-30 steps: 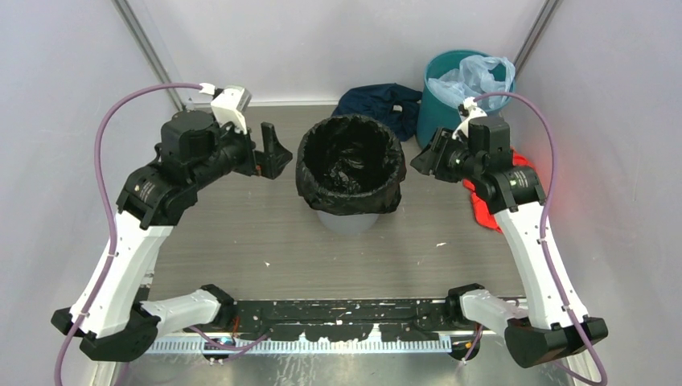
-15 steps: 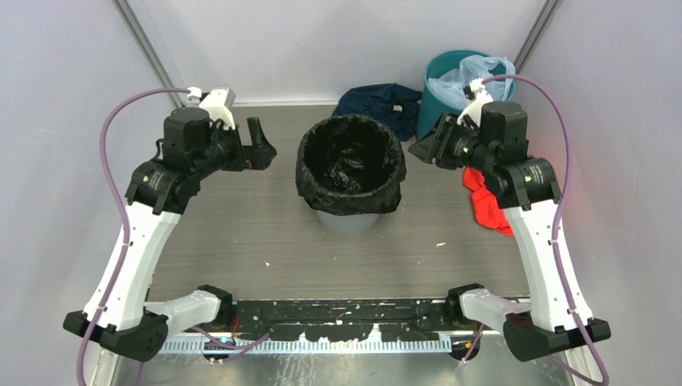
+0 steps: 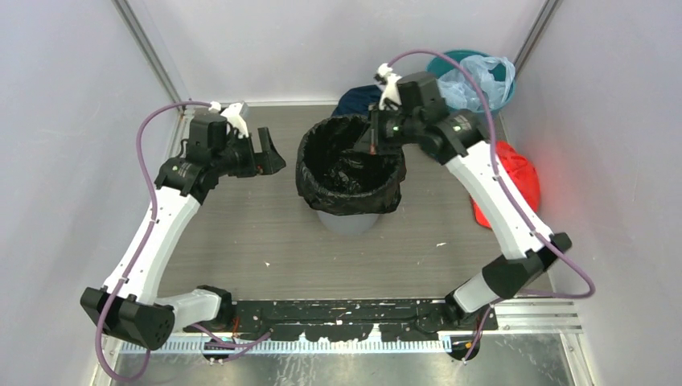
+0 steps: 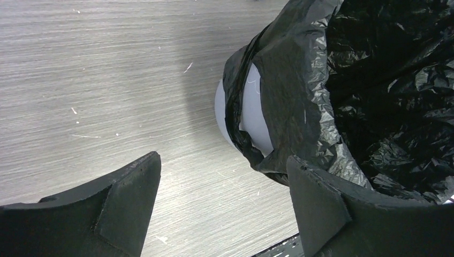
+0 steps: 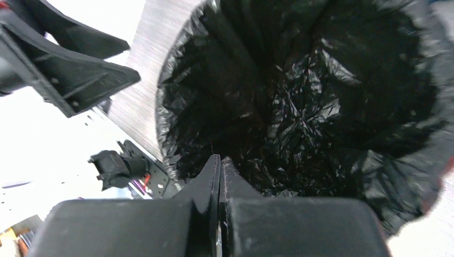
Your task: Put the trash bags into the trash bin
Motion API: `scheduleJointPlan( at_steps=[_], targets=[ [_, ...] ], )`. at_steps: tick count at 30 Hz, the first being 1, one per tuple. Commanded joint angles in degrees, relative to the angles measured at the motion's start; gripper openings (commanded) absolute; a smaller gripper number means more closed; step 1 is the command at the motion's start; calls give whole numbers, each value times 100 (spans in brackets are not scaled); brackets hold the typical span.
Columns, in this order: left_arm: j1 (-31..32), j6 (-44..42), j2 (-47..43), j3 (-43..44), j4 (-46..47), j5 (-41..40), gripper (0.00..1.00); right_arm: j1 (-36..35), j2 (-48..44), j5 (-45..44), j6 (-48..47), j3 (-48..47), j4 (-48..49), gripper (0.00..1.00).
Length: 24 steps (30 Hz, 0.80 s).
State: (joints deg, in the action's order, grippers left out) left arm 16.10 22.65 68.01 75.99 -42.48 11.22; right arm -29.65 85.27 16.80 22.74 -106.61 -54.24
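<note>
The black trash bag [image 3: 351, 165] lines the light grey trash bin [image 3: 347, 222] at the table's middle, its edge folded down over the rim. In the left wrist view the bag [image 4: 375, 80] hangs over the pale bin wall [image 4: 254, 118]. My left gripper [image 3: 272, 153] is open just left of the bin with nothing between its fingers [image 4: 223, 159]. My right gripper [image 3: 372, 145] hovers over the back right of the bin's mouth, pointing left and slanting down. Its jaws [image 5: 219, 160] are shut on nothing above the crinkled bag [image 5: 310, 96].
A teal bin [image 3: 430, 108] holding a pale blue plastic bag [image 3: 480, 76] stands at the back right. A navy cloth [image 3: 359, 100] lies behind the grey bin. A red cloth bundle [image 3: 515, 181] sits by the right wall. A black rail [image 3: 338, 310] runs along the near edge.
My right arm swung left from beside the bin to above its mouth, and its jaws closed. The left gripper came down beside the bin and narrowed a little.
</note>
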Motion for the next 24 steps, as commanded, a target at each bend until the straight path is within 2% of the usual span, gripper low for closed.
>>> scheduleJointPlan(
  at_steps=[1, 10, 12, 14, 16, 20, 24],
  targets=[
    [-101, 79, -113, -166, 507, 268, 87, -390, 342, -423, -276, -42, -144, 1],
    [-142, 164, -134, -584, 704, 401, 85, -828, 902, -1116, -505, 487, -95, 1],
    [-142, 169, -130, -626, 736, 421, 85, -858, 837, -1244, -508, 594, -87, 9],
    [-142, 163, -121, -639, 734, 436, 85, -869, 732, -1398, -515, 627, -121, 25],
    [-142, 160, -138, -637, 730, 454, 85, -879, 566, -1558, -516, 596, -132, 33],
    [-142, 173, -205, -589, 714, 491, 84, -879, 142, -1995, -493, 496, -31, 42],
    [-142, 232, -263, -255, 663, 873, 84, -877, -170, -2228, -442, 368, -83, 48]
  ],
)
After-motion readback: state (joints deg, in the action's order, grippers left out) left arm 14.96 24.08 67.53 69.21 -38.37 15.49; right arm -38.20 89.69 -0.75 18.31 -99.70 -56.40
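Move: The black bag lining the gray bin hangs almost directly below the closed right gripper, its middle about 20 cm down. From that gripper the teal bin stands some 27 cm to the right and 18 cm farther out. The dark blue cloth lies roughly 25 cm ahead and 9 cm right of it. From the left gripper the black bag is about 17 cm to the right, 4 cm back and 13 cm lower. Plunge the shut right gripper some 12 cm down into the mouth of the black bag, drifting a little left at first, and tip the fingers about 20 degrees more steeply downward. Near the bottom, spread them to about half open, then start back up and slightly right, by about 4 cm. Meanwhile sink the left gripper some 3 cm beside the bin, still wide open. ##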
